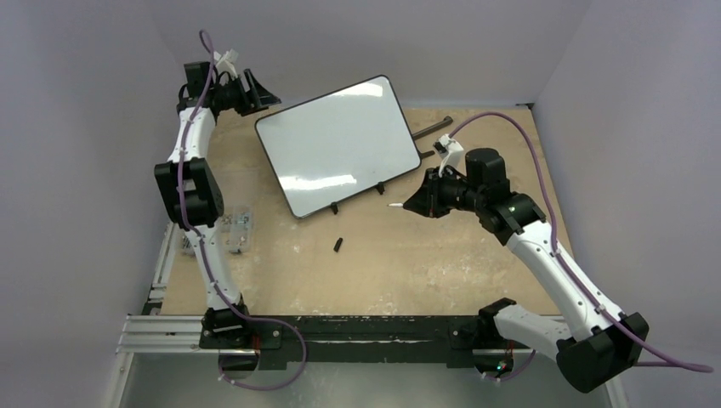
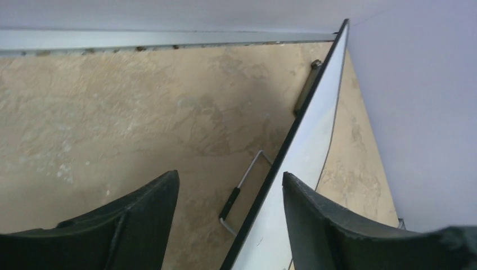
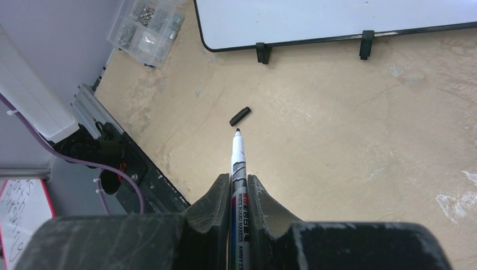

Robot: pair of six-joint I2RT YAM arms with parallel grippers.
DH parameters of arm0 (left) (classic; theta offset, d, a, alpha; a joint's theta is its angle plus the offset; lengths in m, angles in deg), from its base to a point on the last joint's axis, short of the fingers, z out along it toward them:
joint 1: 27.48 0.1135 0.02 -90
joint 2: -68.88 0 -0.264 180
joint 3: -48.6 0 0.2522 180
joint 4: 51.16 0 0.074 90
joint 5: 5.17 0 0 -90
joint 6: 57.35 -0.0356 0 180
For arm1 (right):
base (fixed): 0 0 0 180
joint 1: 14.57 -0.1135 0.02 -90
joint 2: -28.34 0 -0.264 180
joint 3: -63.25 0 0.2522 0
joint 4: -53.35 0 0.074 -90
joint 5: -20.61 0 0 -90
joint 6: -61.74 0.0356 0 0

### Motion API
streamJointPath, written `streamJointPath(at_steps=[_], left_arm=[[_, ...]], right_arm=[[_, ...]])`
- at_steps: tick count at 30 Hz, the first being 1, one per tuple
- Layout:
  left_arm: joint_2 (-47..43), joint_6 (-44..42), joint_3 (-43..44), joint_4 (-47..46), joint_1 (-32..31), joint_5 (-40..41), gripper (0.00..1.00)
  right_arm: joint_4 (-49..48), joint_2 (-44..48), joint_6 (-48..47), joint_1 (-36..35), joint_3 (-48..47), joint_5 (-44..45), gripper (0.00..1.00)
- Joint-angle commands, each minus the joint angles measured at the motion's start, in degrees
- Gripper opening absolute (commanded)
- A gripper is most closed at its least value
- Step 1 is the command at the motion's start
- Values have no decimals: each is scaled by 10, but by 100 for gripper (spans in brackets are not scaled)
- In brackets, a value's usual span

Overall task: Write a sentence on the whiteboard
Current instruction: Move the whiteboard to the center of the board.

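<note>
The whiteboard (image 1: 336, 144) stands tilted on small black feet at the back of the table, its face blank white, and no sentence shows on it. My left gripper (image 1: 258, 95) is at its far left corner. In the left wrist view that gripper (image 2: 229, 174) is open, and the board's black rim (image 2: 292, 135) runs between the spread fingers without either one pressing on it. My right gripper (image 1: 422, 201) hovers off the board's right lower corner, shut on an uncapped white marker (image 3: 238, 163). The marker's tip (image 1: 395, 205) points left, clear of the whiteboard (image 3: 337, 17).
The marker's black cap (image 1: 337, 245) lies on the wooden table in front of the board. A clear parts box (image 1: 235, 228) sits at the left edge by the left arm. The board's wire stand (image 2: 242, 188) rests behind it. Grey walls close in the table.
</note>
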Motion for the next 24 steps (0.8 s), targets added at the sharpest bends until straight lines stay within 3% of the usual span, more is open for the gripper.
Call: streamJointPath(at_steps=[1, 8, 14, 24], left_arm=[[28, 27, 94, -17, -12, -82, 62], [84, 45, 137, -38, -29, -164, 56], [110, 25, 170, -7, -42, -154, 54], [120, -15, 191, 39, -61, -184, 43]], right_arm=[[2, -9, -20, 1, -12, 12, 0], [6, -27, -26, 2, -17, 9, 0], [11, -32, -29, 1, -21, 6, 0], [9, -36, -26, 1, -19, 2, 0]])
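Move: The whiteboard leans with its middle about 20 cm to the left hand's right, 10 cm back and 9 cm lower; the nearest stretch of its top edge is only some 7 cm to the right and slightly lower. The parts box lies 27 cm back and 16 cm left, the black marker cap 31 cm back and 20 cm right, both about 20 cm below. From the right hand the whiteboard's middle is some 23 cm ahead, 20 cm left and 14 cm lower. Heading for the whiteboard's top edge, the left hand swings about 7 cm to the right, first arching up some 3 cm and then sinking back, while it turns clockwise about 15 degrees. Its wide-open fingers narrow partway astride the edge; whether they touch can't be seen. The right hand keeps its grip on the uncapped marker and sinks a couple of centimetres. ##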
